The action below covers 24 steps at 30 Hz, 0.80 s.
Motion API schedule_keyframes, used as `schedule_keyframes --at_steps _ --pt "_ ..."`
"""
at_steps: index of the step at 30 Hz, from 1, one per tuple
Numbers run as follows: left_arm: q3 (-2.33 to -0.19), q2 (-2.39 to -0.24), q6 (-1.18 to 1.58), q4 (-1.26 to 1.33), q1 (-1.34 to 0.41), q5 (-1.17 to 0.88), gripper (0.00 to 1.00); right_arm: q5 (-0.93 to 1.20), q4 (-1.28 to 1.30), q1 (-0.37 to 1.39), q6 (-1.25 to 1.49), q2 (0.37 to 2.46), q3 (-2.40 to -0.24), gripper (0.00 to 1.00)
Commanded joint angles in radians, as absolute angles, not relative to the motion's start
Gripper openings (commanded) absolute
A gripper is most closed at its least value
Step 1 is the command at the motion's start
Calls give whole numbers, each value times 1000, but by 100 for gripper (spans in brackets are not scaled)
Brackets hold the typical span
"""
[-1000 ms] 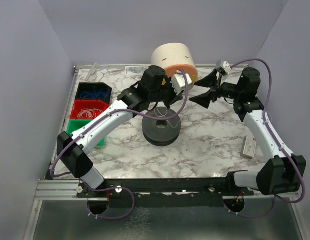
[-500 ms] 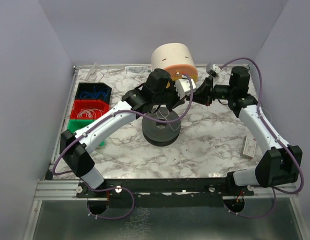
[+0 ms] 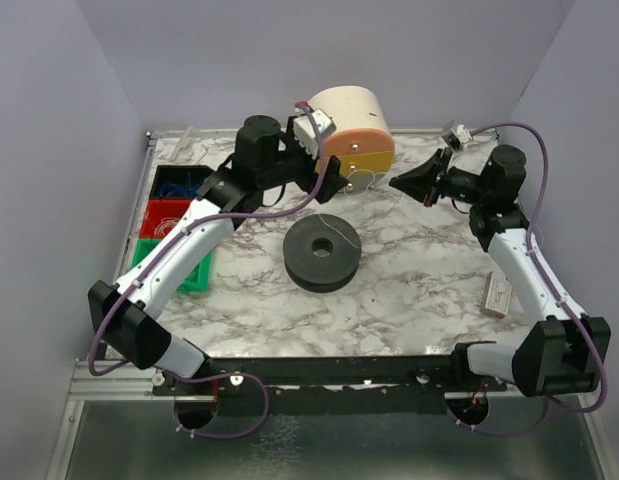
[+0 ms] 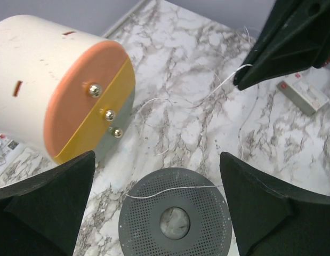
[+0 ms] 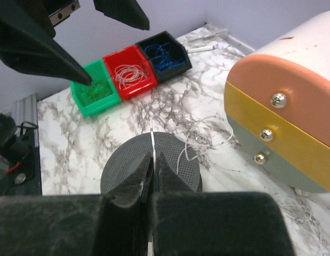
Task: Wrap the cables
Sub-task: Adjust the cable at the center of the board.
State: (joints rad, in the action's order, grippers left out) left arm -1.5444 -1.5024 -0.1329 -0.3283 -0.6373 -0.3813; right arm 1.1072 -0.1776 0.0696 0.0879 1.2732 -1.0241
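Note:
The dark grey spool (image 3: 322, 253) lies flat in the middle of the table. A hair-thin whitish cable (image 4: 170, 190) runs across its perforated top (image 4: 175, 218) and off toward the right. My right gripper (image 3: 397, 183) hangs to the spool's upper right, shut on that cable (image 5: 152, 140), which stands up between its closed jaws (image 5: 153, 160). My left gripper (image 3: 332, 175) is above and behind the spool, beside the cylinder. It is open, and nothing lies between its fingers (image 4: 47, 208). The left wrist view looks down on the spool.
A cream cylinder (image 3: 351, 122) with an orange, yellow and grey face lies at the back. Loose pale wire (image 5: 210, 140) is strewn in front of it. Black (image 3: 186, 185), red (image 3: 177, 220) and green (image 3: 179, 268) bins line the left edge. A small white box (image 3: 499, 295) sits at the right.
My left gripper let go, opened and swung back to the left. My right gripper came in, shut on the cable and drew back to the right with it.

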Motion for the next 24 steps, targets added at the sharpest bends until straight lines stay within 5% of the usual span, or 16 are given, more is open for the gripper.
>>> schedule_keyframes --at_steps 1,11,24 --pt "-1438 -1438 93 -157 -556 -448 99 1003 -386 33 277 1193 -971 0" --pt "-1138 -1485 506 269 -477 -730 99 937 -448 8 289 1084 -942 1" --pt "-1145 -1557 643 408 -494 -788 99 1032 -539 8 381 1076 -926 0"
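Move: The cable's loose loop hangs between my hands, some 6 cm to the right of my open left hand, 2 cm ahead and a few centimetres lower. The grey spool lies about 9 cm back, 2 cm to the left and 22 cm below my left hand; the striped drum stands some 15 cm ahead, 4 cm right and 13 cm lower. My right hand already pinches the cable; from it the spool is about 11 cm back, 17 cm left and 20 cm below. I keep the cable pinched in my shut right fingers and lift it about 7 cm, easing a little right and back, away from the spool, then hold there. My empty left hand, fingers wide open, first pokes some 3 cm rightward, then sinks back down towards the spool and rises slightly, ending about 5 cm lower, rolled some 35 degrees counter-clockwise as seen from behind it. ##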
